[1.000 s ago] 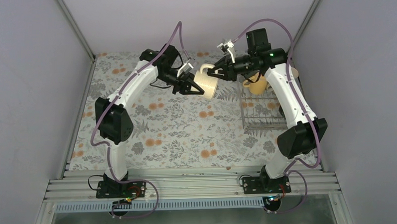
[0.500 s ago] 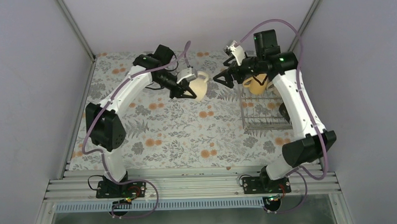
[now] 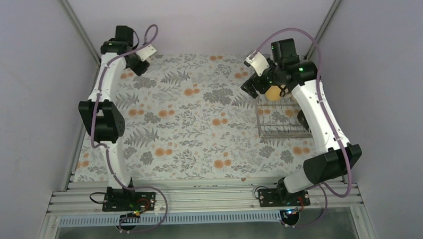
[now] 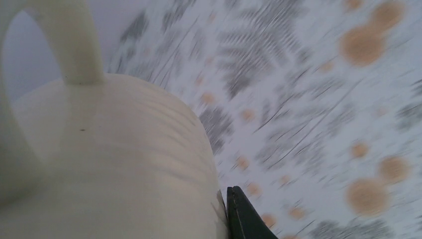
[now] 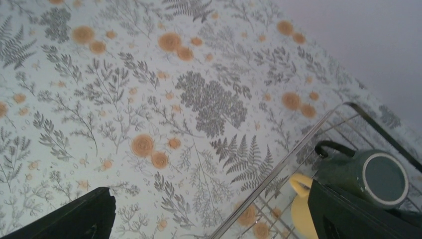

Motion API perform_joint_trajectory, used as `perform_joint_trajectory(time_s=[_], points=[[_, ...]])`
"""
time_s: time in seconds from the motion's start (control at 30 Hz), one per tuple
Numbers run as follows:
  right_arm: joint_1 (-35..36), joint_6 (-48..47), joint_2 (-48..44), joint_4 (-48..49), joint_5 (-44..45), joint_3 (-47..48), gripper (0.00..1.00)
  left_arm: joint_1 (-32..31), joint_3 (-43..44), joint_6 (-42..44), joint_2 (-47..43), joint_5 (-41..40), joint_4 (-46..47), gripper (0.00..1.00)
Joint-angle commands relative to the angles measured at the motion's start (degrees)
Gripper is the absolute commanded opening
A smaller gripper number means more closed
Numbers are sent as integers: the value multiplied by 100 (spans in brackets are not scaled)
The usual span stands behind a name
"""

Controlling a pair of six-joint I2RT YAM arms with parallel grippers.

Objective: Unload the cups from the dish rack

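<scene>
A cream-white cup (image 4: 109, 164) fills the left of the left wrist view, handle up, with one dark finger (image 4: 242, 216) pressed against its side. My left gripper (image 3: 138, 62) is shut on it at the table's far left corner; the top view does not show the cup. My right gripper (image 3: 255, 84) (image 5: 211, 199) stands wide open and empty over the far left corner of the wire dish rack (image 3: 281, 125) (image 5: 298, 149). In the rack sit a yellow cup (image 3: 274, 92) (image 5: 300, 209) and a dark teal-green cup (image 5: 370, 177).
A floral cloth (image 3: 199, 120) covers the table. Grey walls close in the left, right and back, with the left arm close to the left wall post (image 3: 81, 31). An aluminium rail (image 3: 201, 197) carries both arm bases at the near edge.
The right gripper opened and let go of the cream-white cup, then drew back over the rack. The left arm swung the cup from the table's middle back to the far left corner.
</scene>
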Motion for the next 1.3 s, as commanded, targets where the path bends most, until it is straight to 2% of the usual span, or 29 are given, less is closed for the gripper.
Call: perform_joint_trajectory(time_s=[0.0, 0.2, 0.37, 0.43, 0.6, 1.07, 1.27], points=[[-26, -123, -187, 240, 206, -330, 100, 479, 602, 580, 531, -1102, -500, 2], [-39, -211, -380, 330, 139, -619, 100, 902, 1152, 947, 1335, -1672, -564, 2], [-63, -281, -458, 340, 203, -757, 100, 965, 2695, 896, 2405, -1711, -1302, 2], [-84, -279, -456, 320, 232, -775, 100, 965, 2948, 918, 2699, -1676, -1496, 2], [-147, -288, -551, 352, 304, -852, 100, 964, 2408, 924, 2743, -1683, -1219, 2], [-226, -275, -602, 345, 391, -945, 100, 974, 2315, 1100, 2871, -1599, -1361, 3], [-263, -180, -544, 389, 525, -994, 100, 974, 2355, 1004, 2863, -1628, -1247, 13]])
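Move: The left hand holds the cream mug; its placing spot in the far-left corner lies some 13 cm to its left, about 3 cm ahead and roughly 20 cm below. From the empty right hand, the yellow mug in the rack is about 12 cm ahead, 12 cm right and 23 cm down. The green mug sits about 8 cm farther out than the yellow one; the dark cup lies about 21 cm right of the hand and 3 cm back. Bring the left gripper leftward and down together, about 13 cm left, then sink almost straight to about 16 cm lower, easing in slowly over the far-left spot while the wrist tips some 25 degrees to set the mug upright; keep the fingers closed on it. Let the open right gripper drift a few centimetres down and right towards the yellow mug. ##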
